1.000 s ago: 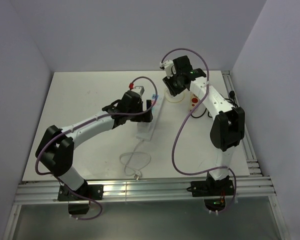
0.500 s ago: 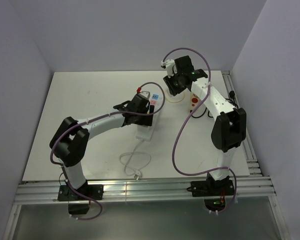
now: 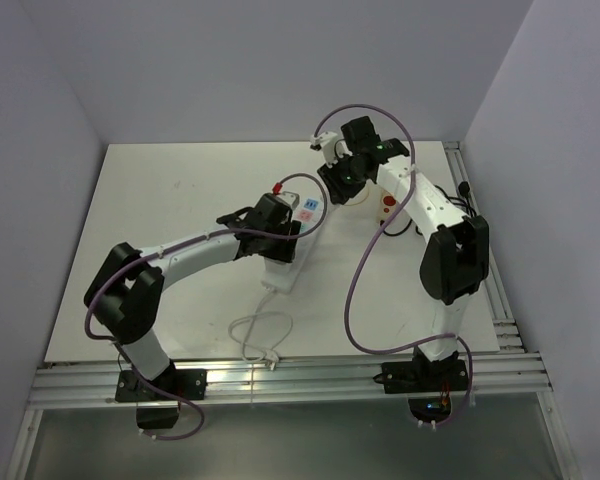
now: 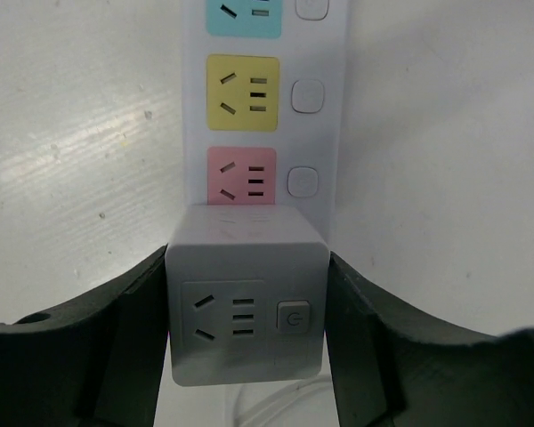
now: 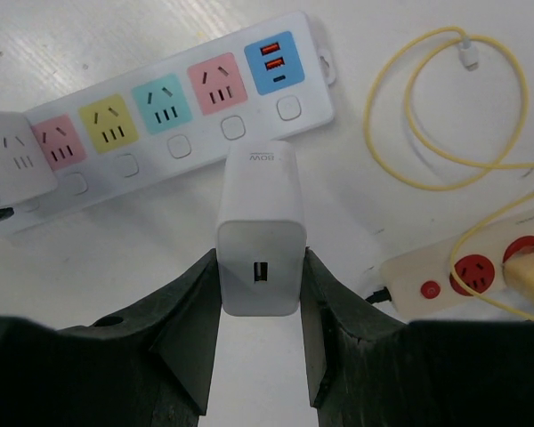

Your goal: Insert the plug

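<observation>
A white charger plug [image 5: 259, 231] with a USB slot in its rear face is held in my right gripper [image 5: 259, 267], which is shut on its sides. It hangs above the white power strip [image 5: 249, 138], just in front of the pink socket [image 5: 218, 83] and the blue USB socket [image 5: 270, 62]. My left gripper [image 4: 246, 329] is shut on a white socket block [image 4: 246, 298] at the strip's near end, both fingers [image 4: 133, 338] pressed flat against its sides. From above, the left gripper [image 3: 280, 232] sits over the strip [image 3: 283, 275] and the right gripper [image 3: 338, 180] hovers by its far end.
A beige power strip with red sockets [image 5: 463, 276] lies to the right, with a plug in it. A yellow cable [image 5: 445, 116] loops beside it. The white strip's cord [image 3: 260, 335] coils toward the front edge. Metal rails [image 3: 495, 300] run along the table's right side.
The left gripper's jaws have closed onto the white socket block. The strip's near end and its cord have shifted toward the front. The right gripper moved slightly left with the plug.
</observation>
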Tool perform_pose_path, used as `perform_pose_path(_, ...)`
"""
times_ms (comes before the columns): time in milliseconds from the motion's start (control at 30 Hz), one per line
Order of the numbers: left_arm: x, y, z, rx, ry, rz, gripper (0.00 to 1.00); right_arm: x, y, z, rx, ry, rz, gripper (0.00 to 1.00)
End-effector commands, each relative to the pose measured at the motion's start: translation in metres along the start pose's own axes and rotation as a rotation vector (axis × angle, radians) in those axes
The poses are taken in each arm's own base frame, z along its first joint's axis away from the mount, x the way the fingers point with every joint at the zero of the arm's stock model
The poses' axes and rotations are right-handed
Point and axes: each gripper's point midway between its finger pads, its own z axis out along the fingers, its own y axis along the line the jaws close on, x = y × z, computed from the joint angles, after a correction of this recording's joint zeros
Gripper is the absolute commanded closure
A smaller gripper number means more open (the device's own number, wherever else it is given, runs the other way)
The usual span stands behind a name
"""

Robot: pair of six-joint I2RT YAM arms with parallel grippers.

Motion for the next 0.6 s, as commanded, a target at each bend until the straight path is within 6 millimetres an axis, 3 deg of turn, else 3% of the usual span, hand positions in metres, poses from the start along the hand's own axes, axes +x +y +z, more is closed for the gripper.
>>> perform_pose_path(0, -0.008, -0.019, -0.029, 0.121, -0.046, 0.022, 0.55, -0.010, 0.019, -0.005, -0.039, 0.005, -0.053, 1.00)
perform_pose_path(33, 0.001, -0.019, -0.028, 0.134, -0.033, 0.025, 0.55, -0.008, 0.023, -0.006, -0.049, 0.021, -0.052, 1.00)
perform_pose_path(200, 0.002, -0.028, -0.045, 0.214, -0.079, 0.024, 0.50, 0.001, 0.039, 0.000, -0.076, 0.052, -0.040, 1.00)
perform_pose_path(233, 0.008, -0.025, -0.044, 0.201, -0.073, 0.010, 0.31, 0.004, 0.044, 0.004, -0.084, 0.066, -0.041, 1.00)
perform_pose_path(333, 0.008, -0.019, -0.046, 0.180, -0.100, -0.015, 0.12, 0.007, 0.055, 0.011, -0.118, 0.085, -0.035, 1.00)
perform_pose_path(567, -0.013, -0.018, -0.072, 0.186, -0.210, -0.046, 0.06, 0.015, 0.074, 0.014, -0.136, 0.137, -0.044, 1.00)
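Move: The left fingers are shut on the white cube adapter, already sitting on the cable end of the white power strip; the strip's teal middle socket is about 12 cm ahead and 5 cm right of them. From the right hand, which holds the small white plug, that teal socket is roughly level, 12 cm left and 12 cm below. The blue USB end is 8 cm ahead and 8 cm left of it, the tan strip 6 cm ahead and 15 cm right. Still gripping the cube adapter, the left hand drags it and the power strip straight back about 4 cm, then opens wide, lets go and rises some 3 cm clear. Meanwhile the right hand keeps its hold on the small plug and carries it back and left, sinking about 3 cm as it goes, towards the strip's middle sockets, turning slightly counter-clockwise. ##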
